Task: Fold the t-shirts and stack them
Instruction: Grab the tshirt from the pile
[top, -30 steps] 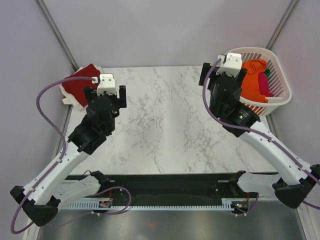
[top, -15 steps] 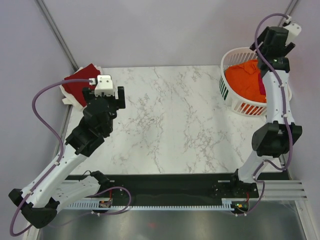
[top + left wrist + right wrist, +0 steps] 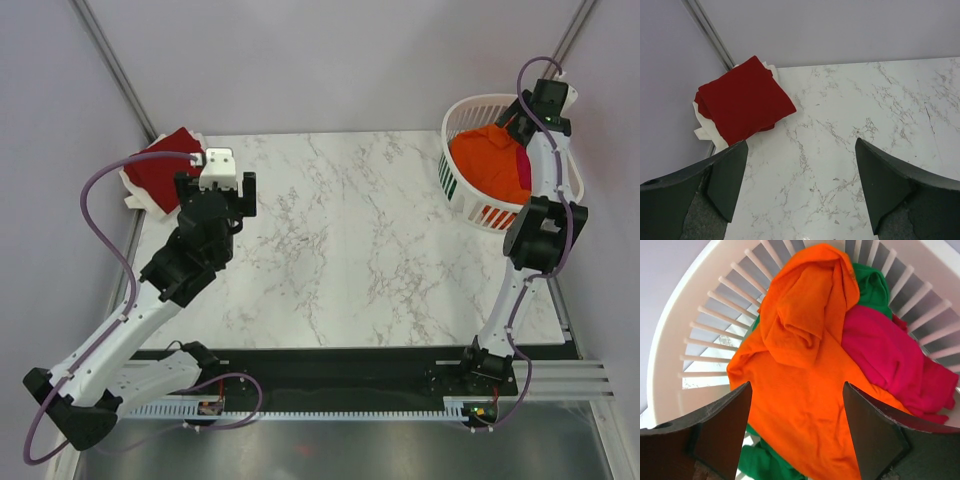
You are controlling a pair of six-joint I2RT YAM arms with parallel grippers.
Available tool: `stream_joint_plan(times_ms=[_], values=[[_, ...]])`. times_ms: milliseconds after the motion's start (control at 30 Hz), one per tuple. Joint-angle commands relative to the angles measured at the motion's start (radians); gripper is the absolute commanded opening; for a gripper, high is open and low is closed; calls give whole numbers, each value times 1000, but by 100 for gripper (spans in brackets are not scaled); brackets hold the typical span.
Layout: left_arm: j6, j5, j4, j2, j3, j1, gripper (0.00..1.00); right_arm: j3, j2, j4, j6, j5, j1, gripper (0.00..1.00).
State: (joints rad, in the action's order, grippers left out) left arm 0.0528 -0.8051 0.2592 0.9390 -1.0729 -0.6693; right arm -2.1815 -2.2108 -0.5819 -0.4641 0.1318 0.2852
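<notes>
A folded dark red t-shirt (image 3: pixel 160 165) (image 3: pixel 742 100) lies at the table's far left corner. My left gripper (image 3: pixel 216 185) (image 3: pixel 801 150) hovers open just to the right of it, over bare marble, with nothing between its fingers. An orange t-shirt (image 3: pixel 485 160) (image 3: pixel 800 365) lies crumpled on top in the white basket (image 3: pixel 465 110) (image 3: pixel 685 315). A magenta t-shirt (image 3: pixel 890 355) lies beside it and a green one (image 3: pixel 870 290) underneath. My right gripper (image 3: pixel 540 100) (image 3: pixel 797 390) hangs open above the orange shirt, jaws either side of it, gripping nothing.
A white sheet (image 3: pixel 702 132) sticks out under the red shirt. The basket stands at the far right corner, close to the grey wall (image 3: pixel 610 120). A metal frame post (image 3: pixel 710 32) runs behind the red shirt. Marble tabletop (image 3: pixel 340 240) lies between the arms.
My right arm swung from the basket's left side up and over to its far right rim, now pointing down into it. The basket still sits flat. My left arm barely shifted.
</notes>
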Motion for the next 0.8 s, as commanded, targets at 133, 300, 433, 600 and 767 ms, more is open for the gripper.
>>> stream_joint_plan(times_ms=[133,300,433,600,767], values=[[30,-11,-25,30,2,-1,95,-152,-154,62,16,-61,12,80],[36,-17,-28,37,2,0,95,-227,-240,119,42,-73,14,75],[39,-17,-26,56,1,0,95,-273,-297,157,39,-80,14,63],[42,-14,-26,67,1,0,95,-273,-306,189,48,-61,12,31],[42,-11,-25,67,-1,2,96,-244,-267,208,65,-67,11,12]])
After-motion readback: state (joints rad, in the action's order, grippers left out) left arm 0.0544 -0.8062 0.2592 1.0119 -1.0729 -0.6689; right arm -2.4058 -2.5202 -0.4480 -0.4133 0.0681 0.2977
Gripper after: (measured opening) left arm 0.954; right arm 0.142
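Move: The bunched fold of the orange t-shirt in the basket lies about 7 cm ahead of the right hand, 2 cm to its right and 8 cm below. The crimson shirt lies some 8 cm to the right of that fold and 5 cm nearer; a bit of green shirt shows about 8 cm to the right of the fold and slightly beyond. From the left hand the fold is roughly 70 cm right, 33 cm ahead and 22 cm lower. The orange t-shirt's bunched fold is what the right hand reaches for, sinking about 7 cm and going forward nearly as far, down into the basket. As the descent slows, the wide-open fingers close nearly shut and pinch the fold between their tips, the wrist turning only slightly. The open left hand sinks about 2 cm over the bare table. ##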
